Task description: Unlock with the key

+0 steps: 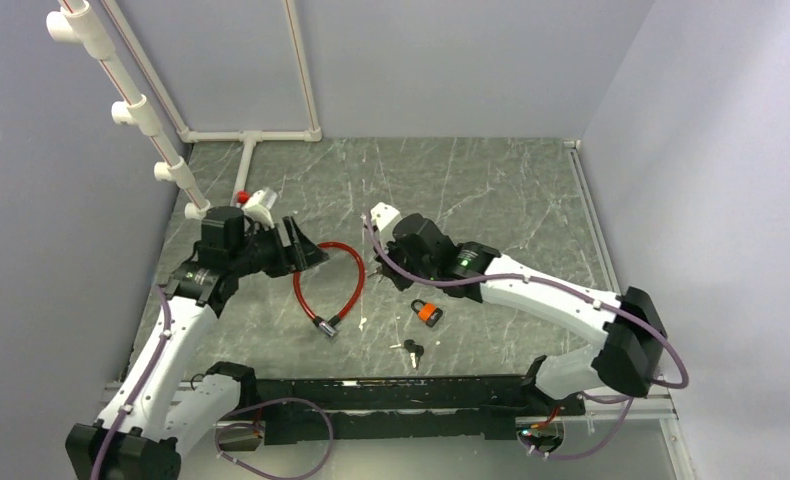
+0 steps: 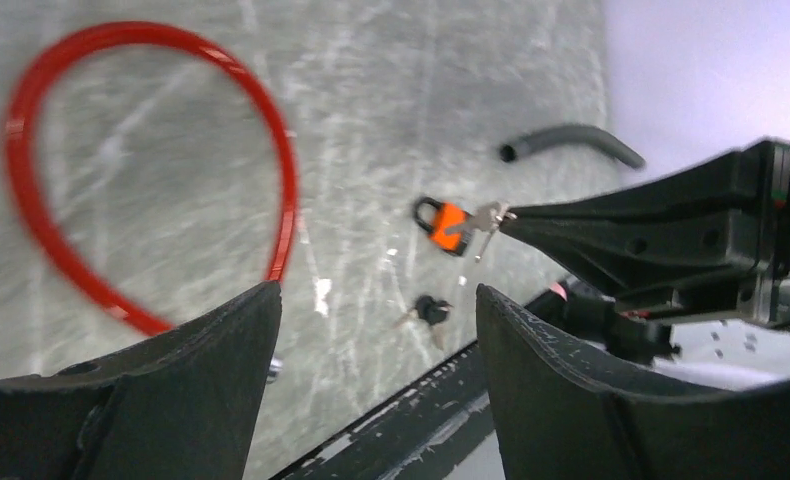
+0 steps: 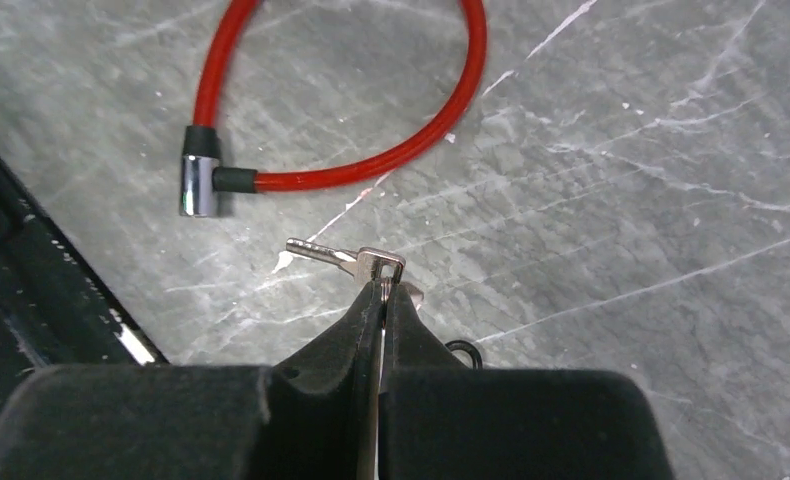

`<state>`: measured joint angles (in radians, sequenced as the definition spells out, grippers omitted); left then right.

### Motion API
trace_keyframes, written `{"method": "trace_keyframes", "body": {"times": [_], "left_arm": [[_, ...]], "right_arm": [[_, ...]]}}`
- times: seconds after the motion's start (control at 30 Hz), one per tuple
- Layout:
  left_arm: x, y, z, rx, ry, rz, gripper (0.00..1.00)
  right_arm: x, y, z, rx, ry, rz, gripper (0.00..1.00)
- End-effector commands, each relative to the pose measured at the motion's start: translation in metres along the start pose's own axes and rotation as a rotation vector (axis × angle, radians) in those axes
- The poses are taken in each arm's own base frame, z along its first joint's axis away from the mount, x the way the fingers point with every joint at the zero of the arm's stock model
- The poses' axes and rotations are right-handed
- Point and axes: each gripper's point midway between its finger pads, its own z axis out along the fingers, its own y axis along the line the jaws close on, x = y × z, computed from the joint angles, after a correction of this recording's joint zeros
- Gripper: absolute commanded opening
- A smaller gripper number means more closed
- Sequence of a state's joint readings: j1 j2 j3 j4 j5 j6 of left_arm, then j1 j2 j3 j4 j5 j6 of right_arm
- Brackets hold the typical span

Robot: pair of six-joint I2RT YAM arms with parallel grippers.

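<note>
My right gripper (image 3: 383, 285) is shut on the head of a small silver key (image 3: 331, 254), and the blade sticks out to the left above the table. In the left wrist view the same key (image 2: 489, 215) shows at the right gripper's tip (image 2: 509, 214), close to an orange padlock (image 2: 449, 225). A red cable lock (image 1: 343, 277) lies in a loop, its metal lock head (image 3: 199, 185) to the left of the key. My left gripper (image 1: 306, 252) hangs open and empty at the loop's left side.
A second set of keys with black heads (image 1: 412, 349) lies near the black front rail (image 1: 391, 392). White pipes (image 1: 141, 110) run along the back left. A purple hose runs along my right arm.
</note>
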<state>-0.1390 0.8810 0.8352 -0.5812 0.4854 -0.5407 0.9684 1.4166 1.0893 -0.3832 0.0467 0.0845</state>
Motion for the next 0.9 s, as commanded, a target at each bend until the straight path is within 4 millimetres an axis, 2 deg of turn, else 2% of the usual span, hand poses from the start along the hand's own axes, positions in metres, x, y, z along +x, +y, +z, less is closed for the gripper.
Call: {"method": "trace_keyframes", "body": {"times": [0.0,0.1,0.17,0.47,0.73,0.87], "left_arm": [[-0.008,-0.073,0.004,0.311,-0.052,0.122,0.75],[0.003,-0.108,0.002,0.473,-0.041,0.215,0.71],[0.009,-0.12,0.003,0.518,-0.032,0.247,0.69],[0.021,-0.139,0.022,0.604,-0.018,0.251,0.59],[0.03,-0.139,0.035,0.575,0.022,0.256,0.54],[0.036,-0.14,0.035,0.596,0.034,0.257,0.54]], "right_arm": [[-0.034,0.002,-0.029,-0.004,-0.12,0.061,0.0],[-0.045,0.003,-0.043,-0.009,-0.165,0.102,0.0],[-0.052,0.003,-0.052,-0.007,-0.197,0.132,0.0],[-0.066,0.001,-0.067,0.003,-0.258,0.206,0.0],[-0.075,0.006,-0.078,-0.028,-0.299,0.227,0.0],[-0.076,0.006,-0.077,-0.028,-0.301,0.232,0.0]]}}
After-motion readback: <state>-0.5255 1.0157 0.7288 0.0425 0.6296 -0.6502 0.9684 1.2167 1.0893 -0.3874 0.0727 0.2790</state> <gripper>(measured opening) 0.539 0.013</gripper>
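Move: Roughly 13 cm to the left hand's right, about level fore and aft and some 5 cm lower, the key sticks out of the right fingers, which already hold it clear of the table. For the right hand, the left gripper is about 13 cm to its left, 1 cm ahead and 5 cm higher. The orange padlock lies about 10 cm to its right, level with it, and the red cable lock's barrel 9 cm to its left and 3 cm back, both 14 cm below. Sweeping about 13 cm to its right, fast and then easing off, the left hand goes to the key, rising some 4 cm, turning clockwise roughly 25 degrees with its fingers levelling, and partly closing without shutting. Meanwhile the right hand keeps its pinch on the key and raises it about 7 cm towards the left fingertips, tilting its left side up a little. ##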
